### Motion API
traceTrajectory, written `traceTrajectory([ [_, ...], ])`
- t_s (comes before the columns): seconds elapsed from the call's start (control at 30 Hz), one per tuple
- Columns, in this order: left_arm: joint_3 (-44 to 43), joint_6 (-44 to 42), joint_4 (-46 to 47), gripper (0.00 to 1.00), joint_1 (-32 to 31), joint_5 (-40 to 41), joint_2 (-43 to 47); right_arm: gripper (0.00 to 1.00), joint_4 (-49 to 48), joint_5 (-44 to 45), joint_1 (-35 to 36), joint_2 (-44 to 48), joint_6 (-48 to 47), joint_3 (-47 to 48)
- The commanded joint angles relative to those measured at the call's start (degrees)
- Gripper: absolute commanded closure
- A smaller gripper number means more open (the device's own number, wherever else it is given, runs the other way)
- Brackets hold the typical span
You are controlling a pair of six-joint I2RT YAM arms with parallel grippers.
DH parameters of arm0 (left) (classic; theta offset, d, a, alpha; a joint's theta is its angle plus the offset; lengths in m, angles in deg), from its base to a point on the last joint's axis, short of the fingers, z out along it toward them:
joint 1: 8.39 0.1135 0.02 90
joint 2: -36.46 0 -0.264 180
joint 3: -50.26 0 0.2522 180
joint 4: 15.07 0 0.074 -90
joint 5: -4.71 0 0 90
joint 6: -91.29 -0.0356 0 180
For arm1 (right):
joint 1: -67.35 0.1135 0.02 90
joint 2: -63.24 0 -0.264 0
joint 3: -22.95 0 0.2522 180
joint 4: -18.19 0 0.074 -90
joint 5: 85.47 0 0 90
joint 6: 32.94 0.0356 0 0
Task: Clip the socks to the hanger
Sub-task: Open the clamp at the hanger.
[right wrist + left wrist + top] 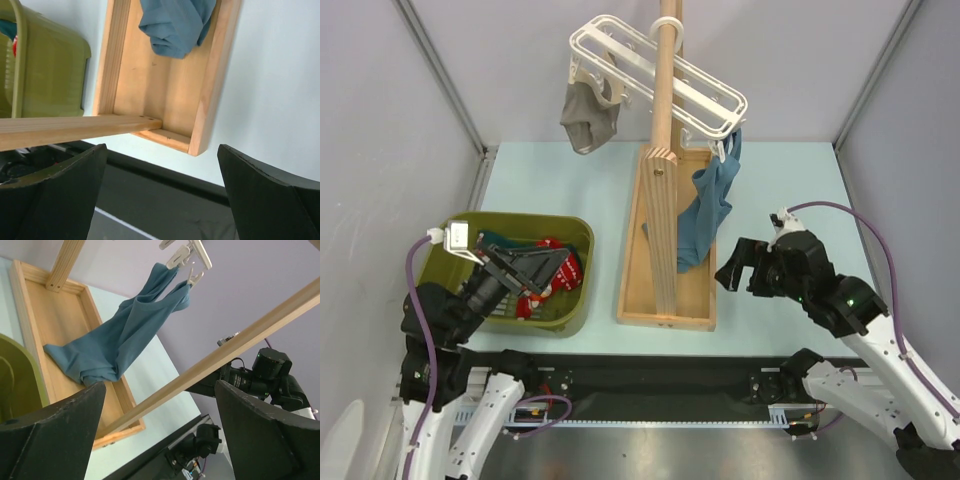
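Red patterned socks (572,268) and a dark teal sock (504,240) lie in the green basket (578,312) at the left. The white slatted hanger (705,100) hangs on the wooden pole (663,130) at the back; its pegs (184,259) show in the left wrist view. My left gripper (558,268) is open and empty high above the socks in the basket, its jaws (160,385) wide apart. My right gripper (742,266) is open and empty, right of the wooden base, its jaws (161,146) wide apart.
A grey-beige sock (590,120) is clipped at the hanger's left end. A longer blue garment (710,210) is clipped at its right end and drapes into the wooden stand's tray (700,300). Grey walls close in both sides.
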Motion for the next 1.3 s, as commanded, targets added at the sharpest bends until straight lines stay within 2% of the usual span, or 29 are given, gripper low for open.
traceTrajectory([
  [0.0,-0.9,-1.8,6.1,0.06,0.4,-1.2,-2.1,0.00,-1.9,1.8,-0.2,-3.6,-6.4,4.7],
  [0.07,0.7,-0.5,11.6,0.12,0.4,-2.5,-3.8,0.00,-5.0,-0.7,-0.2,-5.7,-8.0,5.5],
  [0.2,-0.8,-1.6,16.5,0.21,-0.9,-3.0,-9.8,0.00,-11.1,-6.8,-0.1,-8.8,-10.1,7.9],
  [0.37,-8.8,-10.4,15.4,0.21,-11.7,9.2,-22.7,0.01,-12.5,-8.9,-0.2,-13.6,-10.0,13.4],
  [0.5,-14.3,-14.2,17.3,0.32,-16.6,15.4,-30.2,0.02,-13.4,-8.1,-0.3,-13.2,-9.6,14.5],
  [0.6,-13.4,-17.7,24.8,0.39,-19.5,17.1,-33.4,0.06,-14.1,-8.2,-0.6,-12.0,-10.0,14.7],
  [0.67,-13.0,-19.9,30.5,0.39,-21.3,17.9,-34.9,0.08,-13.7,-7.6,-0.8,-11.4,-10.6,15.1],
  [0.7,-12.2,-21.0,32.4,0.44,-22.2,19.3,-36.3,0.09,-13.5,-7.4,-1.1,-11.2,-10.9,15.7],
  [0.77,-11.4,-25.3,37.1,0.44,-25.4,22.6,-37.6,0.12,-11.7,-6.3,-2.0,-10.7,-11.5,16.8],
  [0.8,-11.4,-26.6,38.3,0.44,-26.3,25.5,-39.4,0.17,-10.8,-5.9,-2.2,-10.6,-11.5,18.0],
  [0.97,-11.8,-33.4,46.5,0.44,-30.3,28.2,-47.3,0.24,-4.2,-3.6,-5.3,-10.2,-11.6,21.1],
  [1.1,-12.1,-36.1,55.5,0.53,-31.4,26.4,-53.9,0.28,-4.2,-6.1,-7.8,-8.2,-12.3,21.2],
  [1.27,-12.7,-39.9,63.1,0.53,-32.4,28.0,-60.8,0.29,-4.6,-11.1,-10.2,-7.7,-12.9,21.2],
])
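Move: The clamps at the hanger's right end are about 21 cm ahead of the left hand, 25 cm to its right and 6 cm above it. The blue sock's middle is some 15 cm ahead, 27 cm right and 15 cm below; the front post stands 2 cm ahead, 20 cm right and 5 cm below; the grey sock lies 28 cm ahead, 5 cm right, at hand height. From the right hand, those clamps are roughly 18 cm ahead, 7 cm left and 20 cm up, with the blue sock's middle 12 cm ahead, 5 cm left and level. Touching nothing yet, the left hand sweeps forward and right, nearly 30 cm, past the far side of the front post to just under the clamps, rising slightly then sinking back; its left side rolls up and its fingers narrow to half open. The right hand climbs 12 cm and edges forward towards the blue sock's clamps, swinging left and back, tilting its fingers up and closing them partly. ##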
